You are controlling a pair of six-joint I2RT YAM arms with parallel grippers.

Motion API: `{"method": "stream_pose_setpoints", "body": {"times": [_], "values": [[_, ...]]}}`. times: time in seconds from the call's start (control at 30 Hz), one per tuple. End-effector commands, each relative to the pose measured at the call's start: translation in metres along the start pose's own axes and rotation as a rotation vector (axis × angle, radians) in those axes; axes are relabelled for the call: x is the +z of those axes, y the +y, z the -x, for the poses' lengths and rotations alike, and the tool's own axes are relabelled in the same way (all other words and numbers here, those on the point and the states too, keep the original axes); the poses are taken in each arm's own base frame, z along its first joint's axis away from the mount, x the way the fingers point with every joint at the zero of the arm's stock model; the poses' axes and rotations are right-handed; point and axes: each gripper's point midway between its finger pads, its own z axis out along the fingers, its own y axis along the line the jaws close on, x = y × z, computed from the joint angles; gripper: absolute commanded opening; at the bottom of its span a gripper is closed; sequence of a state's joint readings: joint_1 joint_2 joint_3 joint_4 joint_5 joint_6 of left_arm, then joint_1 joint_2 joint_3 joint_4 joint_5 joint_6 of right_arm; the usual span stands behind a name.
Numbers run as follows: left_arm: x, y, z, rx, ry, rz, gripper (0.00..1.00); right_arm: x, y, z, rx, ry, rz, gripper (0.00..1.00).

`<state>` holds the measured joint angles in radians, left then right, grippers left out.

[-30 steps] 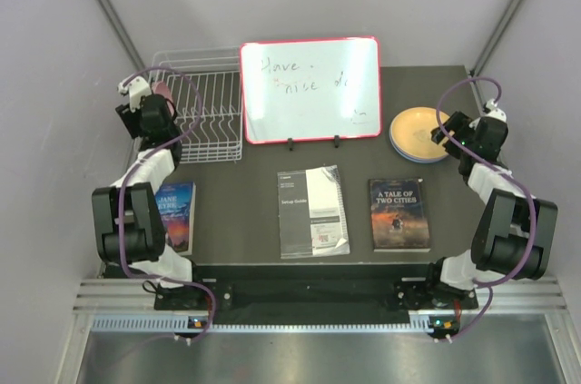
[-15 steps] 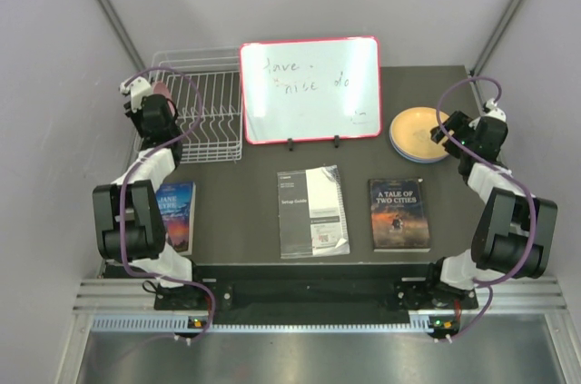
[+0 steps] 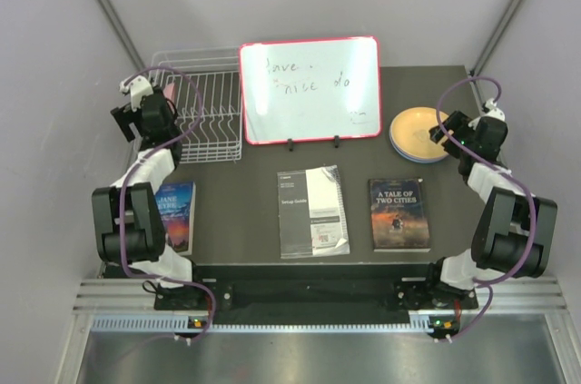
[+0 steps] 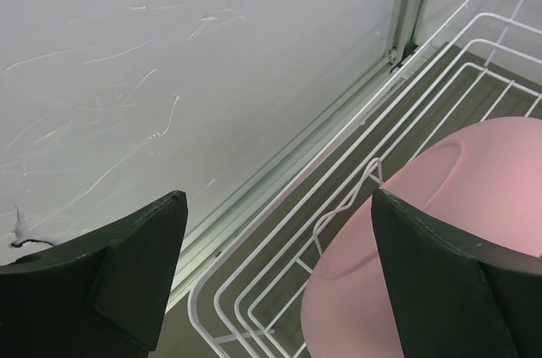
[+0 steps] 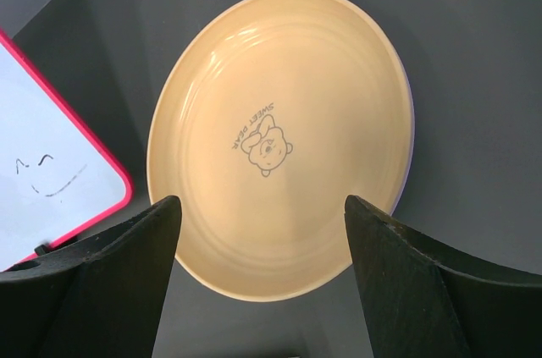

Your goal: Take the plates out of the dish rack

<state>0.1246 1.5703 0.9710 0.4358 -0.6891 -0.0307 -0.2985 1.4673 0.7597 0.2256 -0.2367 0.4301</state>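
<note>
One pink plate [image 4: 474, 231] stands tilted on the wires of the white dish rack [image 4: 279, 206], at the rack's left end [image 3: 204, 116]. My left gripper [image 4: 278, 206] is open over that corner. The plate's left edge reaches in between the jaws, and the right finger [image 4: 440, 282] covers part of it. In the top view only a sliver of the pink plate [image 3: 170, 93] shows beside the left gripper [image 3: 156, 98]. At the back right a tan-orange plate [image 5: 279, 138] with a bear print lies flat, a lavender rim [image 5: 410, 134] under it. My right gripper [image 5: 262, 201] hangs open above it, holding nothing.
A red-framed whiteboard [image 3: 310, 89] stands beside the rack at the table's back. Two books [image 3: 174, 213] [image 3: 399, 213] and a leaflet [image 3: 313, 211] lie along the front. The left wall [image 4: 169, 62] runs close to the rack.
My left gripper's jaws opened wide. It has shifted slightly to the left, and less of the pink plate shows in the top view. The right arm has not moved.
</note>
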Motion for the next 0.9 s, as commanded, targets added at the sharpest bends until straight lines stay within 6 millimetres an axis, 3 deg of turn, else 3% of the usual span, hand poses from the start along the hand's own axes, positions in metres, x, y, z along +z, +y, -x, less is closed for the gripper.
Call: {"method": "stream_pose_setpoints", "body": {"times": [0.0,0.17,0.33,0.53,0.87], "values": [[-0.014,0.006,0.047,-0.114,-0.097,-0.033,0.95,0.004,0.010,0.020,-0.009,-0.057,0.046,0.78],[-0.032,0.011,0.067,-0.186,-0.151,-0.078,0.95,0.005,0.011,0.018,-0.005,-0.051,0.055,0.78],[-0.034,-0.005,0.067,-0.169,-0.135,-0.169,0.94,0.006,0.012,0.017,0.001,-0.049,0.065,0.78],[-0.034,-0.029,0.053,-0.115,-0.107,-0.290,0.93,0.010,0.014,0.013,0.012,-0.036,0.081,0.78],[-0.022,-0.044,0.016,-0.010,-0.040,-0.327,0.89,0.012,0.014,0.012,0.017,-0.031,0.084,0.78]]}}
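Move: The pink plate stands in the dish rack about 6 cm ahead, 6 cm right and 6 cm below my left hand. The rack's middle is roughly 5 cm ahead, 14 cm right and 15 cm down; the Jane Eyre book lies some 26 cm back, 7 cm right and 20 cm down. From my right hand the pink plate is about 75 cm left, 8 cm ahead and slightly higher. I lift my left hand about 6 cm with its fingers still wide open, easing back a little, then swing it right and forward while sinking some 4 cm, coming to face the pink plate from above. It ends about 4 cm further right, the wrist turned some 15 degrees clockwise and the fingers tipped up on the rise, mostly levelled again after it. ##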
